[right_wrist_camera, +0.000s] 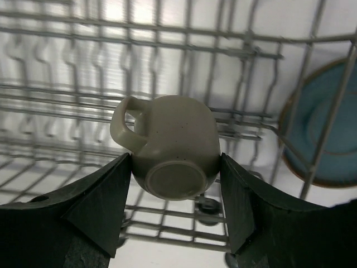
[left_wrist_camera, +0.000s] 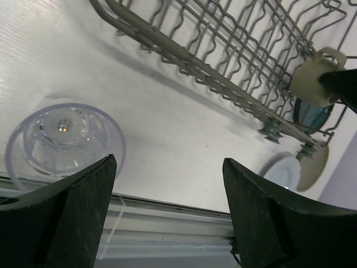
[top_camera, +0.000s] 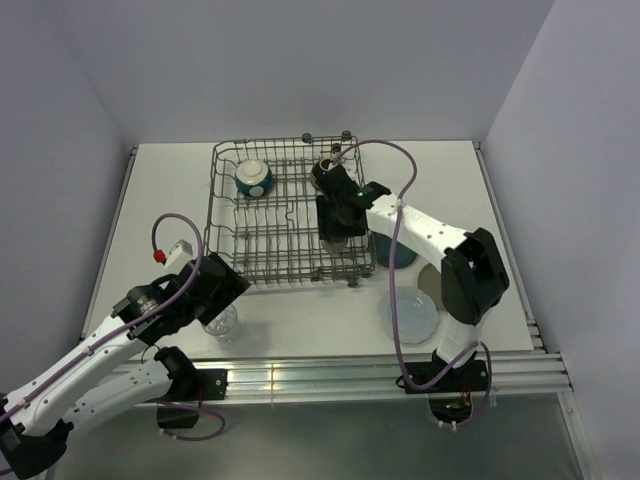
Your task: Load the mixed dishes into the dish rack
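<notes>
The dish rack point(top_camera: 290, 215) stands mid-table with a teal bowl point(top_camera: 253, 178) and a dark brown bowl point(top_camera: 325, 172) inside. My right gripper point(right_wrist_camera: 175, 162) is shut on the olive-grey mug point(right_wrist_camera: 173, 148), bottom toward the camera and handle to the left, over the rack's point(right_wrist_camera: 167, 44) front right part. In the top view that gripper point(top_camera: 340, 225) is above the rack's right side. My left gripper point(left_wrist_camera: 167, 162) is open with nothing between its fingers. The clear glass point(left_wrist_camera: 64, 137) stands upright on the table just left of its left finger, also visible as the glass point(top_camera: 220, 322) in the top view.
A teal plate point(top_camera: 395, 250) lies just outside the rack's right side. A pale-blue plate point(top_camera: 412, 313) lies near the front right with a beige plate point(top_camera: 432, 280) partly under it. The table's metal front rail point(left_wrist_camera: 167, 223) runs right under the left gripper.
</notes>
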Action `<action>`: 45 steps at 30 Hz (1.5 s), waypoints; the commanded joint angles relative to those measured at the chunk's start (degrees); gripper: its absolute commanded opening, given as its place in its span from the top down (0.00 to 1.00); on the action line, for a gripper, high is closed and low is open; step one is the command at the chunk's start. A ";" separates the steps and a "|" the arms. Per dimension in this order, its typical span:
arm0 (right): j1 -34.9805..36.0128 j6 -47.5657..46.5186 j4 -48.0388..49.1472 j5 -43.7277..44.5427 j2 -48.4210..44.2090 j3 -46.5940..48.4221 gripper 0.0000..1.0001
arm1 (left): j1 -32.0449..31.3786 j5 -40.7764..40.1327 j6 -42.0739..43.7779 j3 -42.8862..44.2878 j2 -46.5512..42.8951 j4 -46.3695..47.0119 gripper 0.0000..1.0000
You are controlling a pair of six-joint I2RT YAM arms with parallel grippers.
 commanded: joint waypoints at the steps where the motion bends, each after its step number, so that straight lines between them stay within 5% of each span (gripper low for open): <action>1: 0.01 -2.48 -6.06 7.61 2.13 4.90 1.00 | 0.19 -4.05 -0.11 -0.63 -0.25 -2.30 0.18; 8: -0.07 -2.66 -5.98 9.29 6.71 4.29 1.00 | 0.19 -4.32 -0.28 -2.83 0.01 -1.51 0.18; 11: -0.16 -2.83 -4.93 8.85 7.94 3.68 0.92 | 0.19 -4.23 -0.28 -3.62 0.45 -1.25 0.18; 14: -0.34 -2.66 -3.87 8.59 8.21 2.71 0.71 | 0.19 -4.05 -0.11 -4.50 0.80 -0.81 0.19; 18: -0.34 -3.01 -3.08 8.41 7.07 1.74 0.21 | 0.19 -3.61 0.33 -5.46 1.85 0.59 0.20; 21: -0.34 -3.10 -2.64 8.59 5.75 0.69 0.04 | 0.19 -3.70 0.60 -5.73 3.08 1.21 0.21; 33: 0.89 -1.52 -4.22 7.18 -13.11 -1.77 0.00 | 0.19 -3.17 2.18 -5.99 9.94 5.26 0.31; 39: 1.24 -0.20 -4.39 5.77 -29.74 -4.49 0.00 | 0.19 -1.77 2.70 -8.36 9.68 7.28 0.51; 45: 1.24 0.42 -7.56 3.67 -39.59 -6.07 0.00 | 0.19 -0.54 2.62 -10.21 6.35 6.75 0.90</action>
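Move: About 3 cm right of the right hand and 5 cm below lies the spot in the rack's near right corner for the mug it holds; the teal plate is 13 cm right, 2 cm farther and 12 cm below, the dark bowl 19 cm ahead, 1 cm left and 7 cm lower. For the open left hand, the clear glass's middle is 3 cm back, 4 cm left and 11 cm below, the rack's near left corner 11 cm ahead, 9 cm left and 10 cm down. Lowering the still-held mug about 5 cm into the rack while easing 3 cm right, the right hand opens and lets go, then climbs some 25 cm, drawing back and right as its fingers tip up. The left hand meanwhile sinks about 8 cm to the glass's right rim and closes late, pinching its wall. ##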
